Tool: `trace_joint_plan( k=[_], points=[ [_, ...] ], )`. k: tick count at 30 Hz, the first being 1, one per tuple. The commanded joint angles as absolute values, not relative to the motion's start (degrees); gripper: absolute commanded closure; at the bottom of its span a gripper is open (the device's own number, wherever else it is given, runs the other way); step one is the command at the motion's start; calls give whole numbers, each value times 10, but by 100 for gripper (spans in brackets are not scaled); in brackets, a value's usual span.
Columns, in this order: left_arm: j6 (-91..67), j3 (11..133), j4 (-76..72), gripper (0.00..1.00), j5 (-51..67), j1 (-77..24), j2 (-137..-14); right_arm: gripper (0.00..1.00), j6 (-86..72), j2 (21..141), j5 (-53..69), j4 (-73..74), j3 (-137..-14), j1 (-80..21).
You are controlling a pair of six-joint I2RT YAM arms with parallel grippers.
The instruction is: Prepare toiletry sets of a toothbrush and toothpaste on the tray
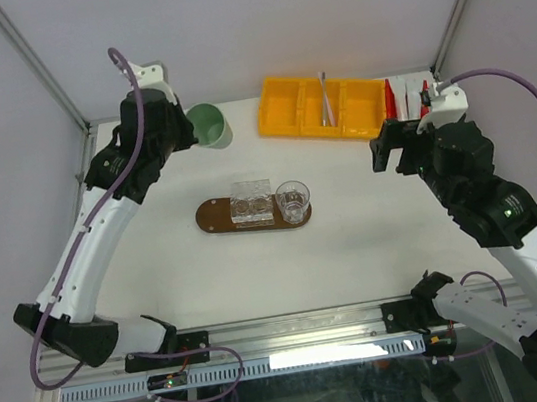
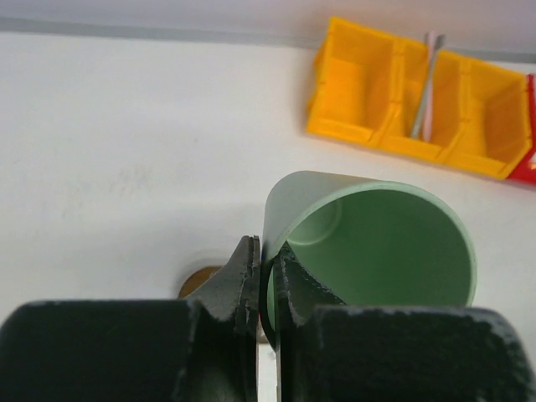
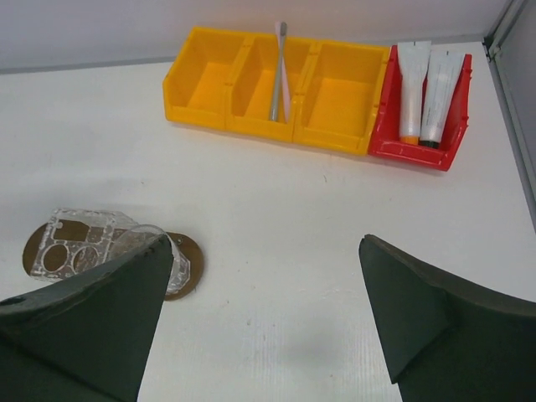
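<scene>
The dark-brown oval tray (image 1: 212,215) lies mid-table and carries a clear holder (image 1: 252,203) and a clear glass (image 1: 293,199). Two slim toothbrushes, one grey and one pink, stand in the middle compartment of the yellow bin (image 3: 206,84). Two white toothpaste tubes (image 3: 412,79) lie in the red bin (image 3: 456,126). My left gripper (image 2: 266,251) is shut on the rim of a mint-green cup (image 2: 394,243) at the back left, one finger inside the wall and one outside. Right of the tray, my right gripper (image 3: 266,241) stands open over bare table with nothing between its fingers.
The yellow bin (image 1: 320,107) and red bin (image 1: 400,100) sit along the back edge at the right. The cup (image 1: 209,126) hangs near the back left corner. Frame posts rise at both back corners. White table lies between tray and bins.
</scene>
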State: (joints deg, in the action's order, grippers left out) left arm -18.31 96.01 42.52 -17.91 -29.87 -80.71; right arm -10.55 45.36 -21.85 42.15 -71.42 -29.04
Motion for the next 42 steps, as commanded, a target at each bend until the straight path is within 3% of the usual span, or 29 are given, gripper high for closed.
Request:
trace_joint_plan(
  k=[1,8,16,42],
  points=[
    [-170,877,455,100,-165,-268,-739,2,-84,460,-243,414,-700,-293],
    [-187,758,459,100,-155,-207,-699,2,-72,444,-255,402,-674,-293],
    [-198,714,445,100,-91,-195,-714,2,-59,444,-276,410,-659,-293],
    [-204,648,371,100,-129,-195,-783,2,-51,414,-279,386,-640,-293]
  ],
)
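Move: The green cup is still pinched by its rim in the left gripper; the bare left end of the wooden tray lies about 33 cm below that hand, some 4 cm back and 3 cm to its left. On the tray the clear holder stands about 10 cm to the right of that end, the clear cup some 20 cm to the right, both level with it front to back. From the right hand the tray's bare end is some 39 cm left, 8 cm ahead and 34 cm down. Bring the left gripper down about 20 cm towards the tray's bare left end, first swinging left and slightly back as it sinks, then going almost straight down, easing off at the end. Tip the fingers some 25 degrees further downward on the way and keep the rim pinched. Let the empty right hand sink about 4 cm, wide open. ##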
